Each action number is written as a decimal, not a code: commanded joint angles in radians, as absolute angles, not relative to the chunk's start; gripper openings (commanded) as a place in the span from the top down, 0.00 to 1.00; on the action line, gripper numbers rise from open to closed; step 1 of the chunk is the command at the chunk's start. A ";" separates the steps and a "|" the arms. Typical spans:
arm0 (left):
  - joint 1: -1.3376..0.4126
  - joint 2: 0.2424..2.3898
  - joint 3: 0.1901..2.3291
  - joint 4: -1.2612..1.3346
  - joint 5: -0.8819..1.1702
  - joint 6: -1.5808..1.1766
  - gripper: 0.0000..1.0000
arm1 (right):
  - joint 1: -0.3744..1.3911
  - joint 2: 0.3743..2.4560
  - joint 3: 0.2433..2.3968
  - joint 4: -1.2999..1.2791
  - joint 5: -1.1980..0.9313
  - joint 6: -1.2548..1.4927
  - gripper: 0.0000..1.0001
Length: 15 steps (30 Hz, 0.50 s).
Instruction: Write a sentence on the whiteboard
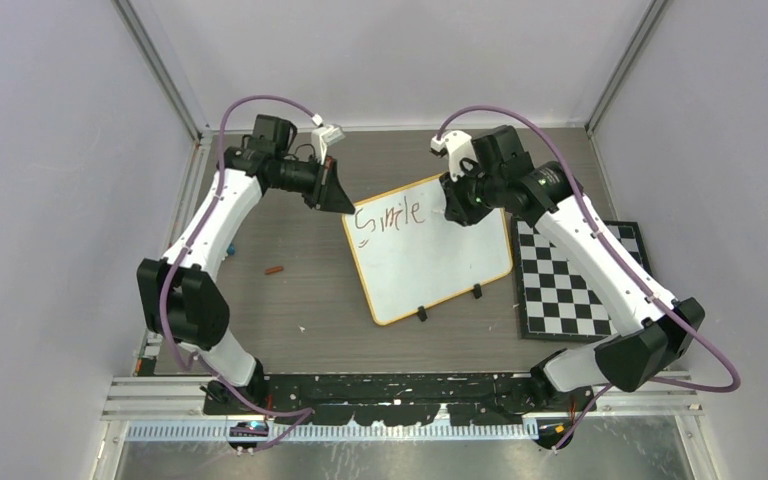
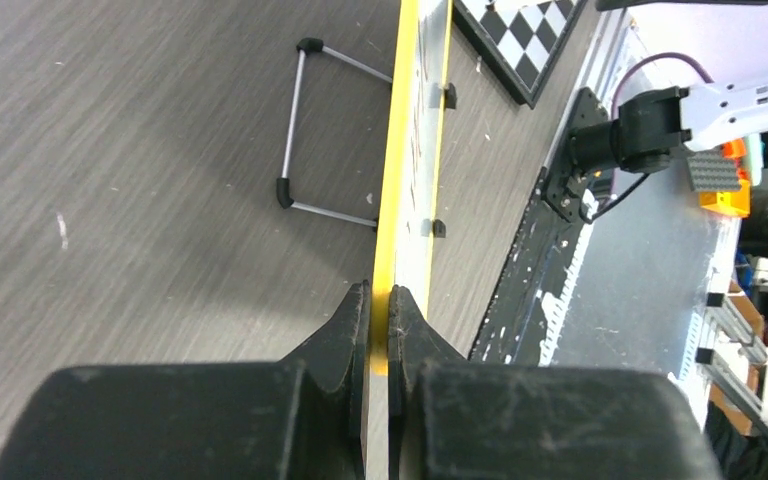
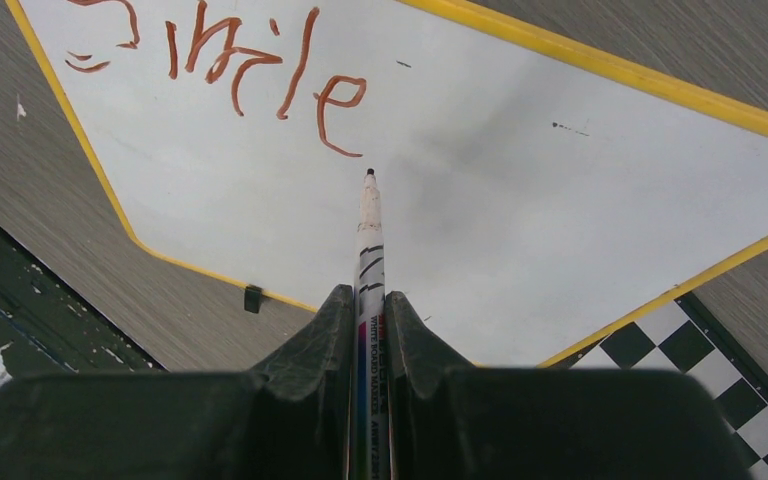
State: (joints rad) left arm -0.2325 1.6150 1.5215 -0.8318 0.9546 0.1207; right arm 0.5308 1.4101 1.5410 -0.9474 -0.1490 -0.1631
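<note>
The whiteboard (image 1: pixel 440 265) stands tilted mid-table, white with a yellow rim and two black feet. Of the sentence, only the red-brown word "Smile" (image 1: pixel 388 214) shows, along the board's top left. My left gripper (image 1: pixel 346 206) is shut on the board's rim at its top left corner; in the left wrist view the jaws (image 2: pixel 381 292) pinch the yellow edge (image 2: pixel 400 150). My right gripper (image 1: pixel 453 211) is shut on a white marker (image 3: pixel 368 235). Its tip sits just right of and below the "e" of "Smile" (image 3: pixel 250 65); I cannot tell whether it touches the whiteboard (image 3: pixel 540 190).
A black-and-white checkered mat (image 1: pixel 570 290) lies right of the board, partly under my right arm. A small red-brown cap (image 1: pixel 275 269) lies on the table to the left. The board's wire stand (image 2: pixel 300 130) props it from behind. Enclosure walls close three sides.
</note>
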 commanded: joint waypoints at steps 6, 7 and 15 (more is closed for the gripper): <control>-0.229 1.703 1.773 -1.056 0.852 0.246 0.89 | 0.447 1.367 1.580 -0.916 -0.226 -0.165 1.00; -0.229 1.706 1.778 -1.061 0.862 0.243 0.84 | 0.443 1.366 1.577 -0.910 -0.225 -0.166 1.00; -0.229 1.688 1.718 -1.007 0.949 0.204 0.60 | 0.431 1.356 1.534 -0.829 -0.201 -0.172 1.00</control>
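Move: Right hand, holding the marker: the letter e it is leaving lies about 2 cm ahead, 6 cm left and 6 cm below. Whiteboard's middle: roughly 3 cm back, 4 cm left, 13 cm below; middle of "smile": 12 cm left, level fore and aft, 5 cm below. Left hand's pinched board corner lies right at its fingers; the board's middle is about 4 cm back, 16 cm right, 12 cm below, "smile" 7 cm right, level fore and aft, 4 cm down. Forward and up, some 2 cm in all, the left hand carries on with the whiteboard's upper left corner pinched, then eases back slightly as its fingers open to over a third, ending the pinch. Meanwhile the right hand draws the marker, still gripped and already clear of the board, about 2 cm right and as far forward, rising slightly, away from the e. ##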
